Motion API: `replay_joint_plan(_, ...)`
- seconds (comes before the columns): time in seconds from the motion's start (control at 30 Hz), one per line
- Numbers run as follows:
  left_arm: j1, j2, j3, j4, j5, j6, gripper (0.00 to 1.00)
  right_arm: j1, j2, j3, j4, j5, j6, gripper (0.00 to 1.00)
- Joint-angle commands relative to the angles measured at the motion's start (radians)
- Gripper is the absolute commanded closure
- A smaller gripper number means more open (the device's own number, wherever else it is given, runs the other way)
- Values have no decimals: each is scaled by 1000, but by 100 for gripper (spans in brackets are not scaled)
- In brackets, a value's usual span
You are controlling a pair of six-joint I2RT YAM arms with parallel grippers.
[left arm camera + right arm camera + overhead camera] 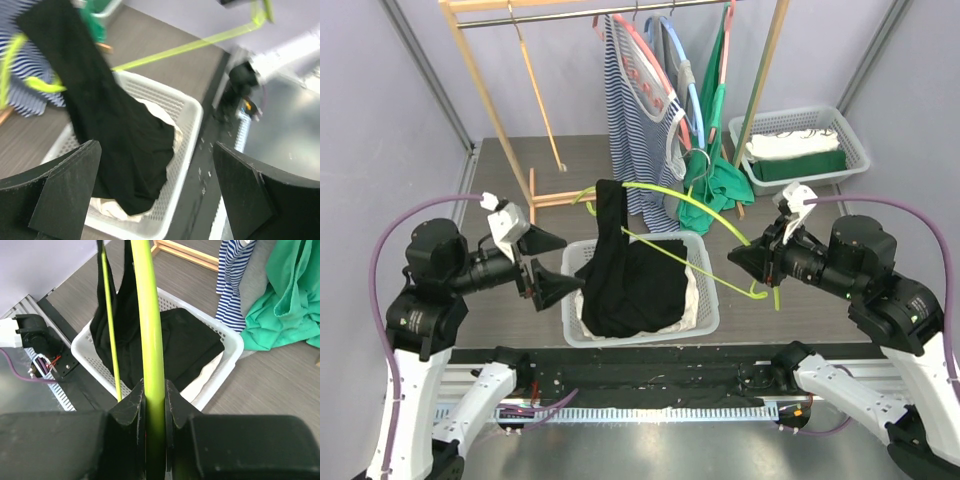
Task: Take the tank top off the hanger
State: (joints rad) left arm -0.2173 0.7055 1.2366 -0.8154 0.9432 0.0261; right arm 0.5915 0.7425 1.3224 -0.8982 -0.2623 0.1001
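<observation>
A black tank top [630, 280] hangs by one strap from the left end of a lime-green hanger [718, 213], and its body is piled in a white basket [705, 310]. My right gripper [735, 258] is shut on the hanger's right end; in the right wrist view the green bar [150, 315] runs up between the jaws of the gripper [154, 390]. My left gripper [570, 262] stands wide open just left of the basket, holding nothing. In the left wrist view the tank top [115, 135] and basket rim [195, 115] lie beyond the open gripper [156, 150].
A wooden clothes rack [490, 110] stands behind, carrying a striped top [630, 130], a green garment [705, 190] and several coloured hangers. A second white basket [850, 140] with folded cloth sits at the back right. White cloth lies under the tank top.
</observation>
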Motion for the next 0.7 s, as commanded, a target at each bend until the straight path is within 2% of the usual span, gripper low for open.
replay_joint_plan(0.0,6,15,-3,266,-229,-228,0,-1,23,28,110,28,65,99)
replay_joint_plan(0.17,6,52,58,254,-310,-241,0,-1,34,29,130,-1,82,99)
replay_joint_plan(0.43,-20,-57,-201,257,-256,-282,0,-1,31,20,127,-20,78,99)
replay_joint_plan(0.67,-122,-34,-253,346,-313,-299,0,-1,32,17,140,-49,95,99)
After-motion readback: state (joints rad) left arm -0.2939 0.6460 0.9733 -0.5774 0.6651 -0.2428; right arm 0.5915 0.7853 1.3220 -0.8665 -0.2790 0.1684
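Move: Still draped over the hanger's left part, the raised length of the black tank top has its middle about 9 cm ahead of the empty left hand, 11 cm to its right and a few centimetres lower. The hanger's left end sits about 12 cm ahead and 7 cm right, near hand height; the basket is some 9 cm ahead, 17 cm right and 28 cm below. From the right hand, the raised length is about 27 cm left and 9 cm ahead. Swinging forward about 6 cm while rising slightly, the open left hand nears the black cloth hanging from the hanger, then sinks some 8 cm from that peak and eases back a little. Its wrist turns counter-clockwise about 15 degrees and finally tips down, fingers staying wide open. The right hand keeps its pinch on the hanger, shifting only about 1 cm forward and left. ##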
